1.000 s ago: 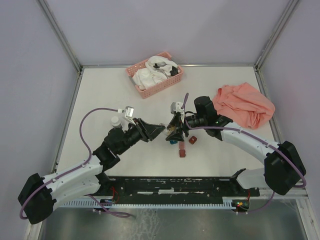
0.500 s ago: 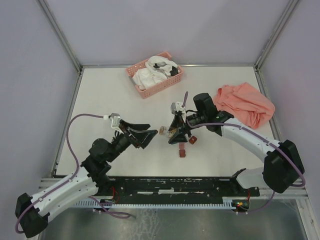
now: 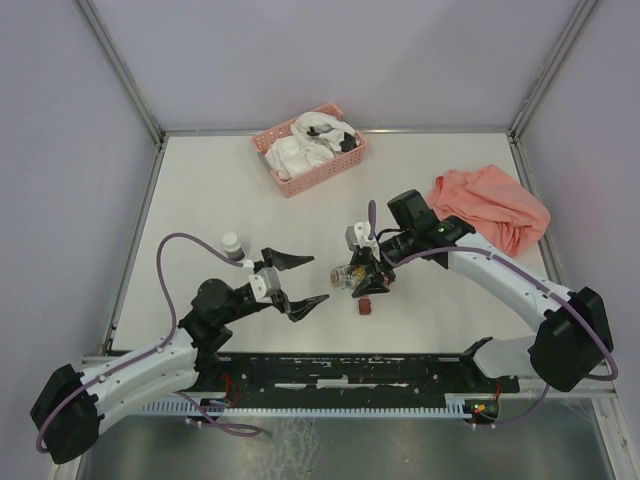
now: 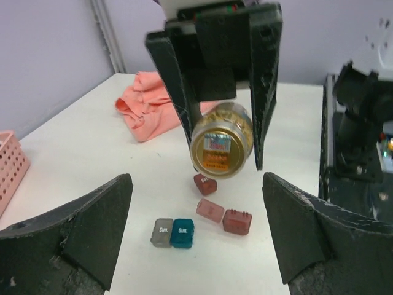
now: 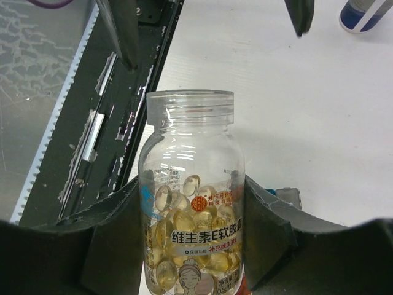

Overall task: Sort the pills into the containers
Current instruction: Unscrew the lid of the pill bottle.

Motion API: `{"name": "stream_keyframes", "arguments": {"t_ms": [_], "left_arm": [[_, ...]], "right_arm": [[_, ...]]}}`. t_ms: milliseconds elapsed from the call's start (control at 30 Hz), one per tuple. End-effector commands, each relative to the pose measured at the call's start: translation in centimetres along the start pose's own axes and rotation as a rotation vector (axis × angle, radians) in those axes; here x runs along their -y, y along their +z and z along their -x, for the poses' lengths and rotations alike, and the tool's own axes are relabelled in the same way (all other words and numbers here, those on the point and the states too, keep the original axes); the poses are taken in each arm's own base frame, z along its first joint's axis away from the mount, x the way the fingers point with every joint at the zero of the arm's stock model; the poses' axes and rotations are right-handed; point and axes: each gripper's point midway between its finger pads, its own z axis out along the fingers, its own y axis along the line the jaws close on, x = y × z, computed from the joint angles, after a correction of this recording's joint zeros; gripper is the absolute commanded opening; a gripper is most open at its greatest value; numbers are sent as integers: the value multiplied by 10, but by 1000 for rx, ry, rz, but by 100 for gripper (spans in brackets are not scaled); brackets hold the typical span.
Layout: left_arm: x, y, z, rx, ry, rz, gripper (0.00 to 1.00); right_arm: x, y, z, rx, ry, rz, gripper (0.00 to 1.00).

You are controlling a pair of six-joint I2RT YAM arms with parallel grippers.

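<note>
My right gripper (image 3: 360, 277) is shut on a clear jar (image 3: 346, 276) of amber pills (image 5: 184, 221), held sideways well above the table. The jar (image 5: 191, 184) has a clear cap on its neck, and its end (image 4: 221, 147) faces my left gripper. My left gripper (image 3: 297, 285) hangs open and empty a short way to the jar's left. Under the jar sit the containers: grey (image 4: 162, 232) and teal (image 4: 182, 233) side by side, a dark red one (image 4: 205, 184), and another dark red one (image 4: 237, 221) beside a pale pink piece (image 4: 210, 210). From above, one dark red container (image 3: 365, 307) shows.
A pink basket (image 3: 345, 160) of white cloths stands at the back. A salmon cloth (image 3: 490, 208) lies at the right, behind my right arm. A small white-capped bottle (image 3: 232, 243) stands behind my left arm. A black rail (image 3: 370, 370) runs along the near edge.
My left gripper moved toward the near edge and opened wide. My right gripper kept its hold on the jar and shifted slightly nearer.
</note>
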Motion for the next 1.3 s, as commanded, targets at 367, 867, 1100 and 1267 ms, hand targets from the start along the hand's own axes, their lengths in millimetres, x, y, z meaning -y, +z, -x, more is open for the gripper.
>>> {"name": "stream_keyframes", "arguments": {"t_ms": [367, 867, 1100, 1267], "left_arm": [[35, 25, 28, 130, 254, -292, 88], [24, 44, 20, 67, 160, -240, 66], [24, 45, 12, 34, 159, -250, 66], [25, 46, 11, 21, 148, -260, 56]], "right_arm": [[-2, -12, 18, 13, -125, -18, 2], [0, -11, 21, 23, -90, -17, 2], [0, -11, 21, 26, -85, -18, 2], [1, -10, 21, 25, -81, -18, 2]]}}
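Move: The bottle's lid faces the left hand about 5 cm to that hand's right, level with it in height and straight abreast. On the table some 13 cm lower, the grey box is about 6 cm right and 3 cm ahead, the teal box 8 cm right and 3 cm ahead, and the dark red box 11 cm right and 1 cm back. From the right hand, which already grips the bottle, the lid lies roughly 4 cm to the left at about its height. The bottle's lid is approached end-on by the left hand, which goes about 5 cm to the right, first easing back a little and dipping briefly, while its wrist turns some 15 degrees, partly clockwise. Its wide-open fingers narrow by about a third to flank the lid; a touch can't be made out. The right hand keeps its grip on the bottle, settles under 1 cm right and back, then holds there. ##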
